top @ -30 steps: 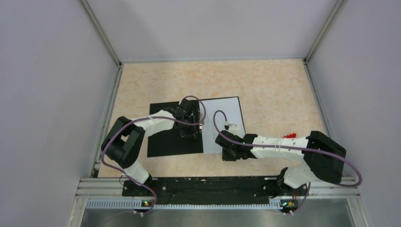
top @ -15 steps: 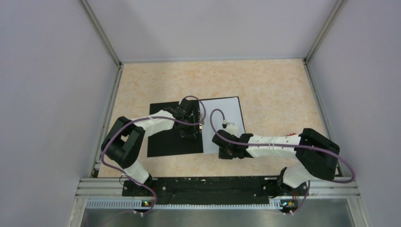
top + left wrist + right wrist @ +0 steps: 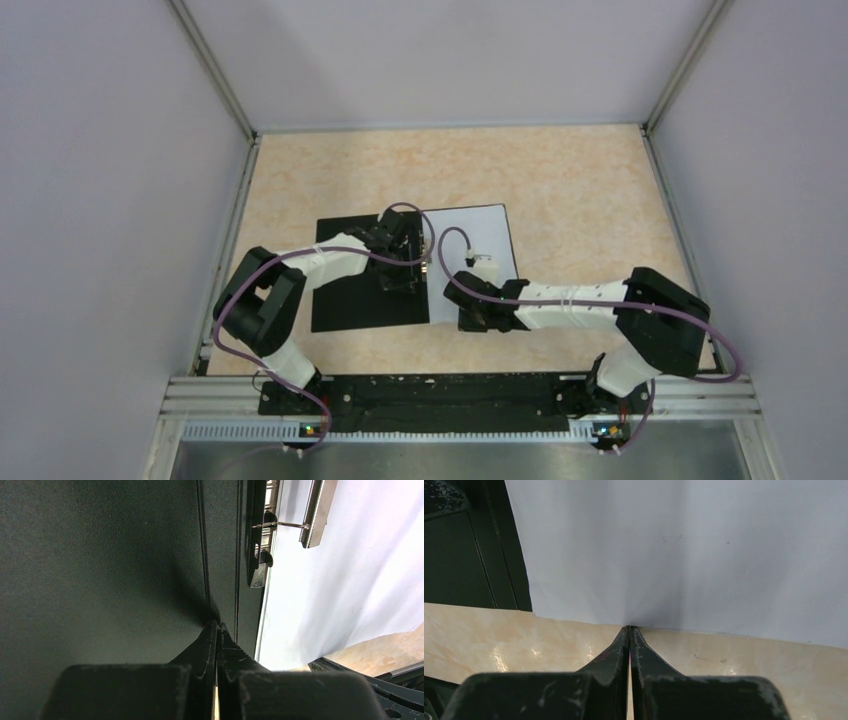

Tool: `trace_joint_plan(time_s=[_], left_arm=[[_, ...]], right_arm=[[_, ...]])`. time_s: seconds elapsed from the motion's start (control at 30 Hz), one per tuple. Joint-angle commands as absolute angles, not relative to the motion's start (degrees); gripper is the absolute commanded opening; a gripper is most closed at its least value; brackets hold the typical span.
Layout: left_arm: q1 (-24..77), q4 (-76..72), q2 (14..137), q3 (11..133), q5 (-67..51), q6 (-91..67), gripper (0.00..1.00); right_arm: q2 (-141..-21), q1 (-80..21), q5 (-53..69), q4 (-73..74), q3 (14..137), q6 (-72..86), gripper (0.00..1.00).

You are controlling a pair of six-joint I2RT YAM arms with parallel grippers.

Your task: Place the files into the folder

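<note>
The folder (image 3: 360, 295) lies open on the table, black inside facing up, with its metal spine clip (image 3: 260, 545) showing in the left wrist view. The white files (image 3: 485, 235) lie flat over its right half. My left gripper (image 3: 405, 280) is shut, its tips (image 3: 216, 626) pressed on the black inside (image 3: 100, 570) beside the spine crease, with the files (image 3: 345, 565) to their right. My right gripper (image 3: 466, 318) is shut with nothing between its fingers. Its tips (image 3: 629, 628) touch the near edge of the files (image 3: 684, 550), close to the near left corner.
Beige tabletop (image 3: 580, 190) surrounds the folder, with grey walls on three sides. The black folder cover (image 3: 469, 565) shows left of the files in the right wrist view. The arms' base rail (image 3: 440, 390) runs along the near edge.
My right arm has slid left along the near edge of the files, now covering a small red thing seen behind it earlier. The left arm has not moved.
</note>
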State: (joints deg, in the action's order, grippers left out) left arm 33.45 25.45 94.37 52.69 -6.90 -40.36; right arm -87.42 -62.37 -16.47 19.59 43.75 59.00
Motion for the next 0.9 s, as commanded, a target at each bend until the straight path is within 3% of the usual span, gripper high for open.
trace_joint_plan(time_s=[0.0,0.53,0.77,0.87], left_arm=[[32.96,27.21,94.08,50.72,-4.55,-39.27,0.0],[32.75,27.07,94.24,50.62,-4.67,-38.97,0.0],[32.55,28.05,94.26,52.29,-4.44,-38.46,0.0],[32.39,28.83,94.43,54.17,-4.36,-38.04,0.0]], right_arm=[[-89.52,-61.32,-18.99,20.94,44.47,57.2,0.0],[-89.48,-60.64,-17.61,20.94,45.23,54.43,0.0],[-85.61,-61.47,-15.04,22.99,47.47,51.56,0.22],[-82.96,-61.58,-14.17,24.52,48.73,50.81,0.25]])
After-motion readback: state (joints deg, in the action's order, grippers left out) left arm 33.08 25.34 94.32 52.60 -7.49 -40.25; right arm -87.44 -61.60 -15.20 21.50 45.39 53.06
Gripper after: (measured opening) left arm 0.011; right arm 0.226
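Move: The right hand's shut fingertips are at the near edge of the files, whose middle lies about 14 cm ahead and 2 cm to its right, nearly level in height. The folder's metal clip is roughly 16 cm ahead and 9 cm left of that hand, and the middle of the left cover about 13 cm ahead and 22 cm left. From the left hand, the files' middle lies some 6 cm ahead and 14 cm to the right. Forward by less than 1 cm, slow and low over the table, the right hand nudges the near edge of the files farther into the folder with its shut fingertips. After a brief stop it eases back about half a centimetre, rising slightly, its fingers parting to about a quarter open and coming free of the edge as the wrist turns some 5 degrees counter-clockwise. The left hand stays put, shut tips still resting on the left cover beside the spine. ##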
